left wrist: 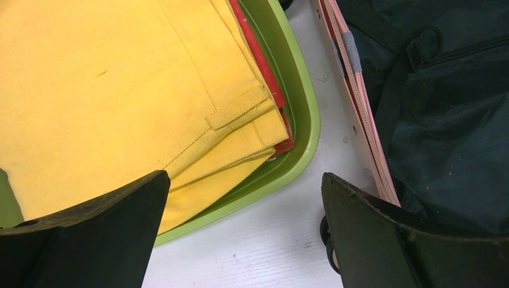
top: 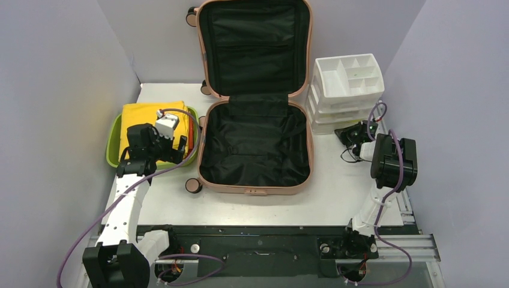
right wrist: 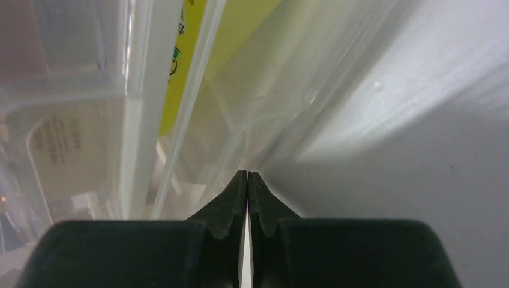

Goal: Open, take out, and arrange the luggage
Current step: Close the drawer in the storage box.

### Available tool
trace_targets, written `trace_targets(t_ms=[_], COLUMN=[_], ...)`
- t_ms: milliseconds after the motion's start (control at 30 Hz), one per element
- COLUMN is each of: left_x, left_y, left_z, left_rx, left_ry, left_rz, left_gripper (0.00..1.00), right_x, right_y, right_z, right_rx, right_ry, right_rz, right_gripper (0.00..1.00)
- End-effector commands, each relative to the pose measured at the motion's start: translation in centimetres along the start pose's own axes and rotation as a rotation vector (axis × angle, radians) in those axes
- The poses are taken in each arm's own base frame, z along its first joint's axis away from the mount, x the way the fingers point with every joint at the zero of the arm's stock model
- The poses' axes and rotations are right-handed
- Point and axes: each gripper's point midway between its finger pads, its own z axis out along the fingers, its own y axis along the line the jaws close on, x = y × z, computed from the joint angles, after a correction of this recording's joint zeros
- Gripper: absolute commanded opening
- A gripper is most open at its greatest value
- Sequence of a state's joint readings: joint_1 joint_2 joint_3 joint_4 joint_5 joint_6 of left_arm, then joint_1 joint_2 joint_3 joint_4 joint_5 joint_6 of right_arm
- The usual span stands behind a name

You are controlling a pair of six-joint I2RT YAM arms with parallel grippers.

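Observation:
The luggage (top: 255, 144) lies open in the middle of the table, a salmon-pink shell with black lining and nothing inside. Its lid (top: 255, 45) stands upright against the back wall. My left gripper (top: 174, 147) hovers open over the gap between the lime-green tub (top: 113, 141) and the luggage's left rim (left wrist: 360, 120). Nothing is between the fingers of my left gripper (left wrist: 244, 177). My right gripper (top: 350, 137) sits low at the foot of the white drawer organizer (top: 348, 90). In the right wrist view my right gripper (right wrist: 248, 175) is shut on nothing, tips against the organizer's translucent wall (right wrist: 180, 90).
Folded yellow cloth (left wrist: 120, 90) over a red piece (left wrist: 258, 57) fills the green tub (left wrist: 300, 114). A caster wheel (top: 193, 185) sticks out at the luggage's front-left corner. Grey walls close in the left, back and right sides.

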State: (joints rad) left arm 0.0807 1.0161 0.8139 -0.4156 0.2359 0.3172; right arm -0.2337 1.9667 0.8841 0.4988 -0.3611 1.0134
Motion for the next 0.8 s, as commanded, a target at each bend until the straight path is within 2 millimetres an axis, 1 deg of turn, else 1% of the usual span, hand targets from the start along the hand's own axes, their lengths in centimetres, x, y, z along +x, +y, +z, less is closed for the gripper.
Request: trace_targets(t_ms=[0,100,167,333,433,467,500,533,567,600,633,667,700,733,767], left_x=[-1.7,-1.6,-1.6,-1.7,-1.7,-1.7,-1.8,-1.8,-1.9,-1.9,-2.0,-2.0,-2.1,-2.2,-2.2], left_y=[0.7,0.7,0.7,0.7,0.7,0.7,0.7,0.6,0.6,0.5,0.5,0.4,0.4,0.3,0.3], left_z=[-0.4,-0.4,-0.4,-0.6,-0.7,-0.7,-0.8,-0.8,-0.8,-0.9,-0.9,-0.9,-0.9,-0.9,-0.9], left_rx=[-0.023,-0.022,-0.021,-0.022,-0.022,-0.021,-0.021,-0.02,-0.017,-0.015,-0.011,-0.008,-0.006,-0.003,0.0], left_ry=[-0.05,-0.051,-0.051,-0.059,-0.063,-0.064,-0.067,-0.068,-0.071,-0.073,-0.075,-0.077,-0.079,-0.08,-0.082], left_rz=[0.008,0.009,0.009,0.01,0.01,0.01,0.011,0.011,0.012,0.012,0.013,0.013,0.012,0.012,0.012], left_gripper=[0.96,0.96,0.96,0.96,0.96,0.96,0.96,0.96,0.96,0.96,0.96,0.96,0.96,0.96,0.96], right_x=[-2.2,-2.2,-2.3,-2.2,-1.5,-1.3,-0.8,-0.6,0.0,0.1,0.7,0.6,1.2,1.4,1.2], right_y=[4.8,5.9,6.3,6.0,5.3,5.2,4.6,4.4,3.4,3.3,2.0,1.9,0.8,0.4,-0.1], right_z=[0.9,1.5,1.7,2.2,1.8,1.3,1.1,0.4,0.0,-0.7,-1.3,-2.1,-2.8,-3.8,-4.3], right_rx=[-0.144,-0.163,-0.168,-0.156,-0.139,-0.135,-0.111,-0.101,-0.059,-0.048,0.006,0.017,0.066,0.093,0.113], right_ry=[-0.067,-0.064,-0.071,-0.062,-0.032,-0.024,-0.003,0.002,0.03,0.034,0.06,0.061,0.088,0.109,0.108], right_rz=[0.004,0.002,0.001,0.001,-0.003,-0.016,-0.02,-0.059,-0.068,-0.121,-0.139,-0.205,-0.229,-0.288,-0.337], right_gripper=[0.0,0.0,0.0,0.0,0.0,0.0,0.04,0.07,0.13,0.16,0.22,0.24,0.28,0.29,0.31])
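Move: The bottom drawer's front of the storage box is right at the tips of the right hand's shut fingers: about 1 cm ahead, 1 cm left and 1 cm above. The box's middle lies some 14 cm ahead, level sideways and 12 cm higher; the open suitcase's lower shell is centred about 32 cm left, 6 cm back and 3 cm higher. From the idle left hand the drawer front is roughly 17 cm ahead, 55 cm right and 14 cm lower. With its fingers still shut and their tips already on the bottom drawer's front, the right hand keeps pushing it forward into the box for about 2.5 cm, drifting some 1 cm left on the way, and pauses there briefly. Then it draws straight back about 3 cm, off the drawer front, opening the fingers to about a quarter while the wrist starts to roll back and turn slightly counter-clockwise. ##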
